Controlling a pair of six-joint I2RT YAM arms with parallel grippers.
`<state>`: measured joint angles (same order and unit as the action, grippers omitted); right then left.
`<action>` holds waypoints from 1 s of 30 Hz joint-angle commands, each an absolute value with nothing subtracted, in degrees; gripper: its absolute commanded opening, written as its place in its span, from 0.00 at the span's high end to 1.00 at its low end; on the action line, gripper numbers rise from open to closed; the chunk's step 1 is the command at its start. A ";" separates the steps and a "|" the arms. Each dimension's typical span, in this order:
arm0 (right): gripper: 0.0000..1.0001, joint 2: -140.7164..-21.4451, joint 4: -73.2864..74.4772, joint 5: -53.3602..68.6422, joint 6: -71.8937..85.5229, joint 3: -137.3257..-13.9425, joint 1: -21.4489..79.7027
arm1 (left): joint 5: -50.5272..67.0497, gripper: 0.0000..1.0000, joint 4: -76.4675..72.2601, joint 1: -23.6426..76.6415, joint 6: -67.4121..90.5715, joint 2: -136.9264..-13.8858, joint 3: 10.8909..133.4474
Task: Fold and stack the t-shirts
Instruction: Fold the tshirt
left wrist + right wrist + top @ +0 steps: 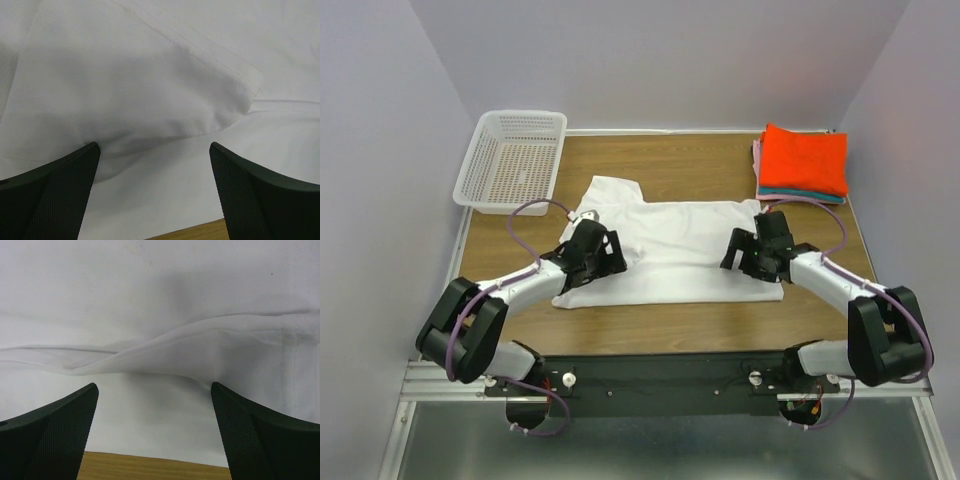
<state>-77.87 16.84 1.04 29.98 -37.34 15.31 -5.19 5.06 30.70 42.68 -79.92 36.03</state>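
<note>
A white t-shirt [670,245] lies spread across the middle of the wooden table, partly folded, with a sleeve sticking out at its upper left. My left gripper [603,255] hovers low over the shirt's left part, jaws wide open. In the left wrist view a folded flap of the white shirt [150,90] lies just beyond the fingertips [80,170]. My right gripper [740,252] sits over the shirt's right edge, also open. A raised fold of the white cloth [165,352] runs across ahead of its fingers [235,410]. Folded t-shirts [804,160], orange-red on top of teal and pink, are stacked at the back right.
A white mesh basket [515,157] stands at the back left corner. Bare wood [670,325] shows between the shirt and the near edge. Purple walls close in on three sides.
</note>
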 commanded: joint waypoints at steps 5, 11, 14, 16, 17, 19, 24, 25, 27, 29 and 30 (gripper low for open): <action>0.00 -69.53 23.73 3.69 33.84 -32.96 15.64 | -10.36 0.02 21.08 36.47 53.25 -76.82 36.30; 0.00 -64.78 27.76 3.08 34.80 -31.91 15.64 | -12.83 0.02 28.91 37.27 58.09 -69.36 32.44; 0.00 -63.55 27.95 3.95 35.95 -29.89 15.64 | -11.96 0.02 30.06 37.35 59.50 -63.56 30.50; 0.00 -63.02 27.95 5.09 37.08 -28.75 15.73 | -11.08 0.02 29.44 37.35 59.59 -61.80 29.18; 0.00 -62.41 27.69 6.66 37.35 -27.96 15.73 | -10.99 0.02 29.53 37.35 59.42 -60.92 29.18; 0.00 -61.44 27.86 7.21 38.23 -27.34 15.82 | -11.86 0.02 30.06 37.35 59.41 -60.21 29.70; 0.00 -57.30 29.96 8.26 41.13 -26.98 15.91 | -15.55 0.02 32.87 37.27 59.24 -59.41 33.49; 0.00 -55.83 30.67 7.91 42.09 -26.81 15.91 | -17.04 0.02 33.05 37.27 59.24 -59.24 35.05; 0.00 -54.67 32.16 6.51 42.89 -26.02 15.91 | -18.10 0.02 31.82 37.35 57.75 -58.98 37.34; 0.00 -53.27 34.10 4.93 43.94 -25.75 15.91 | -20.21 0.02 30.42 37.27 56.09 -59.85 39.36; 0.00 -52.91 34.45 4.75 44.12 -25.49 15.91 | -22.22 0.02 30.06 37.27 55.55 -60.46 41.72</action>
<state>-54.92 29.61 6.42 41.01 -27.24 15.59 -15.05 31.64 37.21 57.80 -60.38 36.49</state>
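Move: Both open hands rest on the folded-over t-shirt. Its middle lies some 11 cm right of the left hand and about 13 cm left of the right hand, level with both, at fingertip height. Its near edge runs about 11 cm behind the left hand. The white basket stands about 24 cm ahead and 25 cm left of the left hand; the folded stack some 21 cm ahead and 17 cm right of the right hand. Back towards the base both hands go, fingers still wide open. The left, pads on the cloth, drags the t-shirt about 9 cm back, swinging some 4 cm left and 10 degrees counter-clockwise, then lifts off about 4 cm while easing forward. The right draws back about 8 cm over the cloth, rises a little, dips, and rises again, tilting its left side up. ##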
